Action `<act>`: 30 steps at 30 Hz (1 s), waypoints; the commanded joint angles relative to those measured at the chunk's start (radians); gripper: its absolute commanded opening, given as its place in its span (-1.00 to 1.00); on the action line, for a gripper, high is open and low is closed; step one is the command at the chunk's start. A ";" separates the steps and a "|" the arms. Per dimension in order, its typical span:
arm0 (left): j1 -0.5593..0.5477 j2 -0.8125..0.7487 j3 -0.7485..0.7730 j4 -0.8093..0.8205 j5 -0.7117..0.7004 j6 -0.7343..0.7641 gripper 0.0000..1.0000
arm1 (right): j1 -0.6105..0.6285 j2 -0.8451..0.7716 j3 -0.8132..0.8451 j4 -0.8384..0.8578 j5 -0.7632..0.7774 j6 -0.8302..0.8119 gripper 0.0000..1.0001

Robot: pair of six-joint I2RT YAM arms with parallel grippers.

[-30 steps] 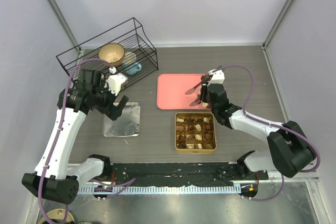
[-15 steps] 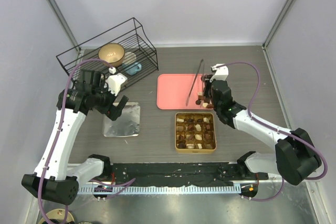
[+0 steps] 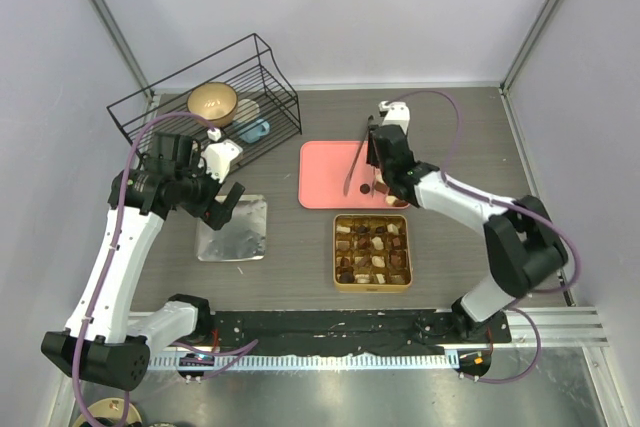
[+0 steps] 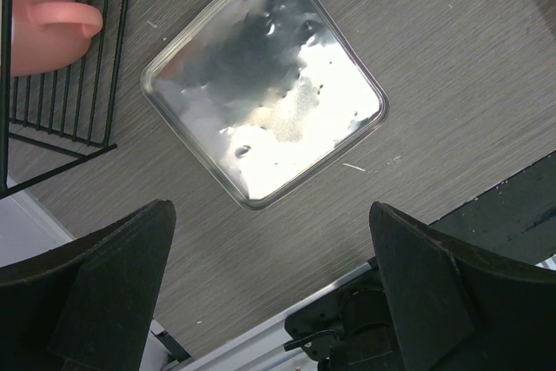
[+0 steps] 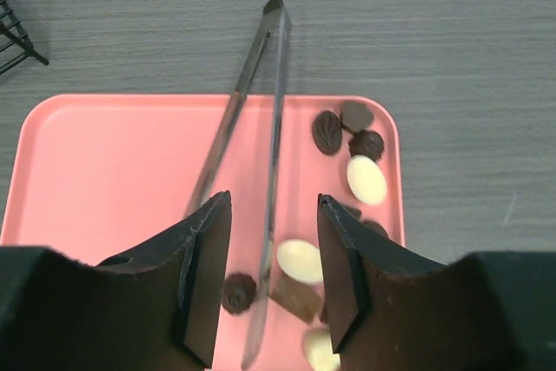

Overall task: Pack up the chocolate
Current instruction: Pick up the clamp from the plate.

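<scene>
Loose chocolate point(image 5: 366, 178), dark and cream pieces, lies at the right end of the pink tray point(image 5: 113, 171). More chocolate point(image 3: 372, 247) fills cells of the gold tin point(image 3: 336, 252) just in front of the pink tray point(image 3: 325, 172). Metal tongs point(image 5: 276, 128) lie front to back over the tray, hinge past its far edge, their near end blurred. My right gripper point(image 5: 274, 202) hovers over them, open, with one tong arm running between its fingers and touching neither pad. In the top view the tongs point(image 3: 356, 167) sit just left of the right gripper point(image 3: 373, 179). My left gripper point(image 4: 269, 210) stands wide open and holds nothing.
A shiny square metal lid point(image 4: 265, 84) lies on the table under the left gripper point(image 3: 228, 202). A black wire rack point(image 3: 205, 97) at the back left holds a gold bowl point(image 3: 212, 100) and a blue item point(image 3: 255, 130). A black rail point(image 3: 330, 332) runs along the near edge.
The right gripper closed and reopened, shifting left and farther back over the tray. The tongs turned from a slant to nearly front to back and now sit loose. The left arm has not moved.
</scene>
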 commanded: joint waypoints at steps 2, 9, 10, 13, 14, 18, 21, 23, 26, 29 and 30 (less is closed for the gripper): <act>0.008 -0.014 -0.005 0.020 0.005 0.010 0.99 | -0.021 0.210 0.304 -0.206 0.019 0.035 0.02; 0.008 -0.023 -0.015 0.020 -0.014 0.012 0.99 | -0.060 0.463 0.611 -0.508 -0.028 0.069 -0.03; 0.008 -0.023 -0.016 0.020 -0.015 0.013 1.00 | -0.061 0.469 0.621 -0.521 -0.024 0.070 -0.06; 0.008 -0.020 -0.021 0.023 -0.015 0.013 1.00 | -0.066 0.456 0.577 -0.527 -0.017 0.075 -0.10; 0.008 -0.018 -0.024 0.024 -0.014 0.015 0.99 | -0.067 0.440 0.563 -0.527 -0.017 0.075 -0.14; 0.008 -0.015 -0.025 0.026 -0.009 0.016 0.99 | -0.077 0.428 0.513 -0.518 -0.037 0.082 -0.21; 0.008 -0.021 -0.025 0.026 -0.011 0.016 1.00 | -0.077 0.446 0.503 -0.510 -0.062 0.084 -0.29; 0.008 -0.027 -0.027 0.021 -0.017 0.021 0.99 | -0.078 0.463 0.509 -0.510 -0.074 0.081 -0.35; 0.008 -0.037 -0.036 0.018 -0.023 0.027 0.99 | -0.081 0.492 0.521 -0.504 -0.086 0.081 -0.42; 0.008 -0.035 -0.036 0.014 -0.025 0.029 0.99 | -0.084 0.508 0.527 -0.492 -0.096 0.076 -0.53; 0.008 -0.034 -0.036 0.010 -0.022 0.029 0.99 | -0.086 0.511 0.530 -0.490 -0.099 0.078 -0.55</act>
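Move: From the right hand the clamp's middle lies about 5 cm ahead, 2 cm left and some 11 cm below, its hinge over the pink plate's far rim. The plate's middle is about 1 cm ahead and 6 cm left. Of the chocolates, a white one lies roughly level and 1 cm right, a dark oval one about 9 cm ahead and 4 cm right, all some 12 cm down. From the left hand the clamp is about 22 cm ahead, 34 cm right and 19 cm below. Swing the right gripper down over the clamp, about 10 cm in all: reach some 7 cm forward first, then draw back roughly 4 cm while sinking, and tip the fingers some 25 degrees steeper. Bring the clamp's right leg between the fingers, leaving the left leg outside, and narrow the half-open fingers to about a quarter open around it. ##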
